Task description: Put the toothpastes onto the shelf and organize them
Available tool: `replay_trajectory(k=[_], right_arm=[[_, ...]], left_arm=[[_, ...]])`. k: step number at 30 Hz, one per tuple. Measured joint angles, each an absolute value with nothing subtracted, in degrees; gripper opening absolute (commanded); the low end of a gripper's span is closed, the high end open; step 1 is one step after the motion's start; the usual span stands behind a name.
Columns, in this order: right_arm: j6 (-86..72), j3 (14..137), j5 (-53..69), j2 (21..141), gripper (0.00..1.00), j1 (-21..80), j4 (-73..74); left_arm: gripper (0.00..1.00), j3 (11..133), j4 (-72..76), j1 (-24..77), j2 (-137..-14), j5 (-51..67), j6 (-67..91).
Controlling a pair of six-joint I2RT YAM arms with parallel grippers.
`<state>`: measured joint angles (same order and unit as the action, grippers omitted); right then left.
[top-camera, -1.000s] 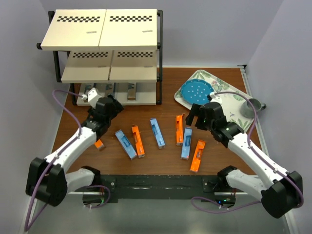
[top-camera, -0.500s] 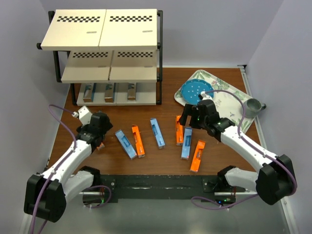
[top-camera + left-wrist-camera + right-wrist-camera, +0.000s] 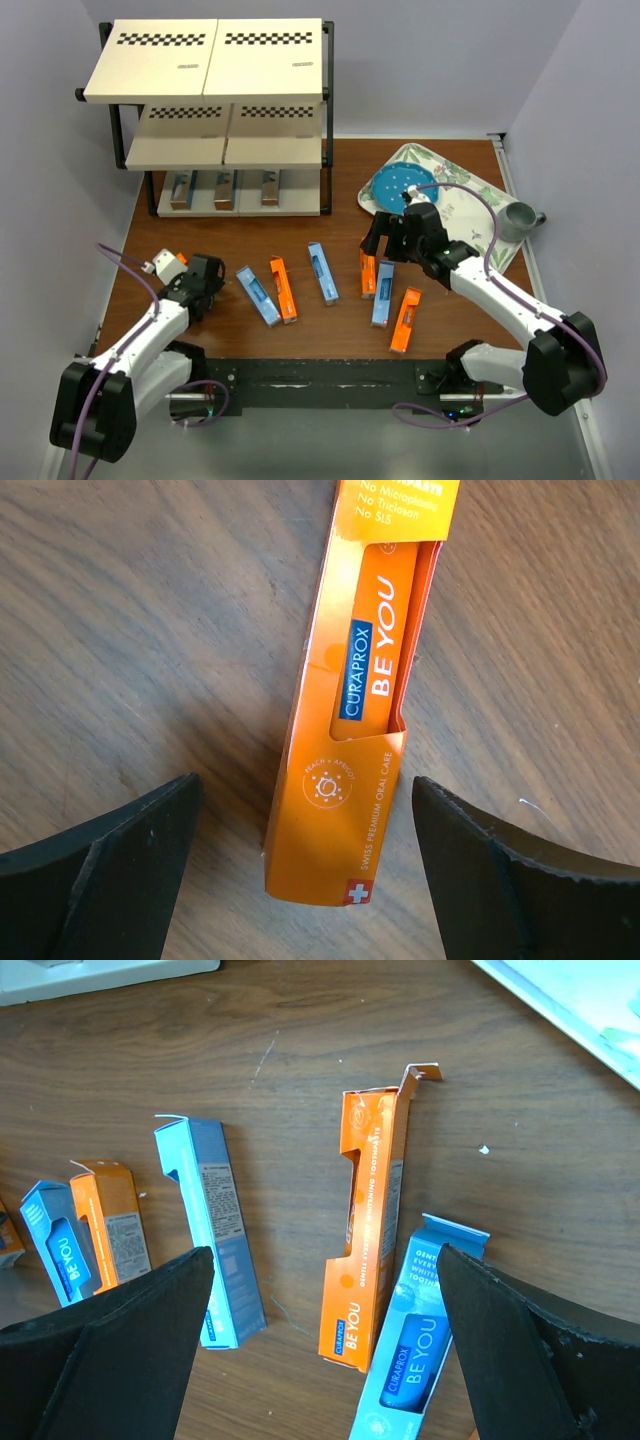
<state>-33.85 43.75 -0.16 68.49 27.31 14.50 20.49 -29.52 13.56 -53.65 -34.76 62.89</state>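
Observation:
The shelf (image 3: 205, 60) stands at the back left, with three toothpastes (image 3: 222, 190) lined up on its bottom tier. Several more cartons lie on the table: blue (image 3: 257, 295), orange (image 3: 284, 290), blue (image 3: 322, 272), orange (image 3: 368, 267), blue (image 3: 383, 295), orange (image 3: 405, 320). My left gripper (image 3: 200, 290) is open low over an orange carton (image 3: 350, 730), whose near end lies between its fingers (image 3: 110, 880) without touching them. My right gripper (image 3: 378, 248) hangs open above an orange carton (image 3: 365, 1250) and a blue carton (image 3: 415, 1360).
A floral tray (image 3: 470, 205) holding a blue plate (image 3: 400, 185) sits at the back right, and a grey cup (image 3: 518, 218) stands by its right edge. The shelf's black frame rises beside the left wall.
My left arm has drawn back from the shelf's bottom tier to the near left and come down over an orange carton. My right gripper has shifted left over the middle cartons.

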Motion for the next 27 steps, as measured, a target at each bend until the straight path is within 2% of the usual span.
replay_trajectory(k=[2, 9, 15, 21, 27], right_arm=[[-33.87, 43.53, -0.16, 68.47, 0.98, 27.31, 14.35], [-34.0, 42.78, 0.47, 68.47, 0.98, 27.31, 13.69], [-34.0, 42.76, 0.97, 68.47, 0.98, 27.44, 13.61], [-34.0, 42.76, 1.02, 68.47, 0.98, 28.12, 12.91], [-34.0, 42.76, 1.02, 68.47, 0.98, 28.25, 12.84]], left_arm=[[0.84, 20.34, -29.23, 13.54, -53.6, -34.76, 62.96], [0.56, 19.55, -26.09, 13.52, -54.11, -34.61, 62.06], [0.43, 19.66, -24.88, 13.5, -54.89, -33.76, 61.71], [0.34, 22.52, -29.61, 13.52, -53.04, -32.49, 60.18], [0.33, 28.91, -34.06, 13.52, -49.76, -32.69, 57.06]])
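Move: The orange toothpaste box I am about to grip has its near end already between my open left fingers; its middle lies about 3 cm ahead and 3 cm to the left, roughly level with them. A blue box lies some 13 cm to that hand's right, level with it fore and aft, and another orange box about 18 cm to its right. The bottom shelf sits about 21 cm ahead and 9 cm right. From my right hand, the orange box to be gripped is some 37 cm left, 7 cm back and 11 cm below. I close my left fingers on the sides of the orange box near its closer end, easing about 1 cm forward as they shut. Once they have it pinched, I lift it about 5 cm off the table, picking up speed and drifting a little forward towards the shelf, with the wrist nearly unturned. ##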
